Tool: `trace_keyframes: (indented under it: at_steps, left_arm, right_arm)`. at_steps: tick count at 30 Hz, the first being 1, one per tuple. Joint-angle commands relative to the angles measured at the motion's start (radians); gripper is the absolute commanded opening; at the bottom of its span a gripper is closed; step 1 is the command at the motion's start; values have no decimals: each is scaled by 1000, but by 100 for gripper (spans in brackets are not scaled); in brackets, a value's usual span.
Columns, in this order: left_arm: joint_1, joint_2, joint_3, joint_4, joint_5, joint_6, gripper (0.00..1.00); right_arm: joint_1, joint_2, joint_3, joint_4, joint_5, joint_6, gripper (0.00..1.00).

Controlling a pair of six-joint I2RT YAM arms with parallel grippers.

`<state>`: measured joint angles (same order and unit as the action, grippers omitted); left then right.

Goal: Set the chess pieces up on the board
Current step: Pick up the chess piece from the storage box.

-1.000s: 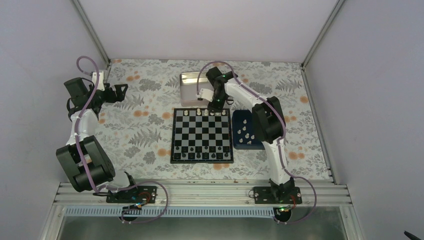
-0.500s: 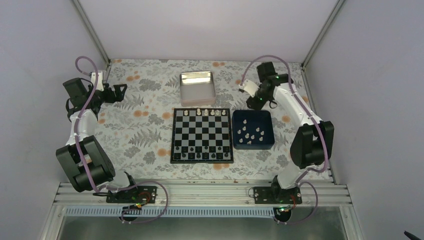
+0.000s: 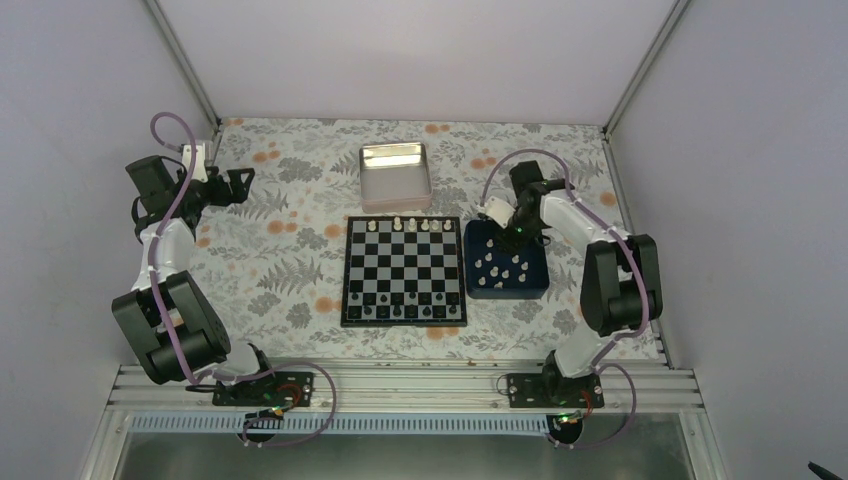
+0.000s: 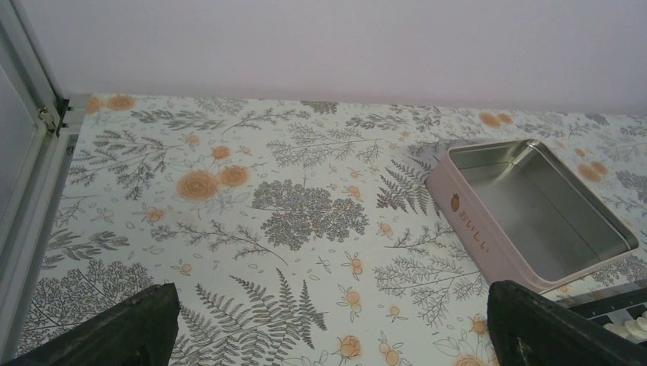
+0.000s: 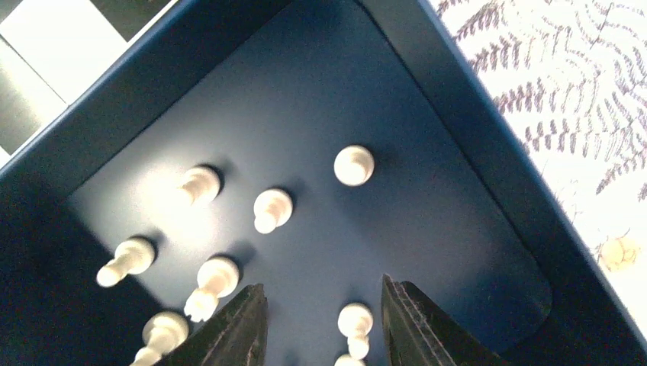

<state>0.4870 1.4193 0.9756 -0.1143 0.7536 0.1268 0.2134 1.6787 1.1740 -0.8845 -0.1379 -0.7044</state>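
Note:
The board (image 3: 404,275) lies mid-table with a few white chess pieces (image 3: 411,225) along its far row and dark ones along the near row. Several more white chess pieces (image 5: 354,165) stand in the dark blue tray (image 5: 305,99), which sits right of the board (image 5: 30,46). My right gripper (image 3: 517,232) hangs over the tray's far end. In the right wrist view that gripper (image 5: 324,305) is open, and one white piece (image 5: 355,320) stands between its fingers untouched. My left gripper (image 3: 240,185) is wide open over the cloth at far left, holding nothing.
A shiny metal tin (image 3: 394,175) sits beyond the board, and the left wrist view shows the tin (image 4: 534,206) empty. The blue tray's walls (image 3: 505,292) surround the right fingers. Frame posts stand at the table's far corners.
My right arm left the board's far row, swung out right, then came down over the blue tray with its jaws wider. The left arm has not moved.

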Motion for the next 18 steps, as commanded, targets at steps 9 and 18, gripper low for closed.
trace_keyframes:
  at_steps: [9,18]
  left_arm:
    - [7,0,-12,6,13,13,100]
    - [7,5,-14,10,14,13,100]
  right_arm:
    - [-6,140,21,172,-53,1,40]
    - [-4,190,57,170,-70,-3,40]
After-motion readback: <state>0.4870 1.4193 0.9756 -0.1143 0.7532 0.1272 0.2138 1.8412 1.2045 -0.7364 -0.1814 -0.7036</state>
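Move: The white chess piece to be picked, the farthest one left in the storage box, stands about 4 cm ahead of the right hand, 4 cm to its left and 5 cm below it. A second piece is some 3 cm straight back from it and a third about 4 cm back and 2 cm left of it; a fourth sits 1 cm ahead and 2 cm right of the hand. From the left hand the piece aimed at lies about 48 cm right, 4 cm back and 19 cm below. Down into the storage box and forward, about 4 cm and 3 cm, the right hand closes in on the farthest white piece, also easing a little left. It starts forward, then mostly sinks, then levels off and keeps creeping forward and left. The fingers point down, part-open as before, without shutting on the piece. ##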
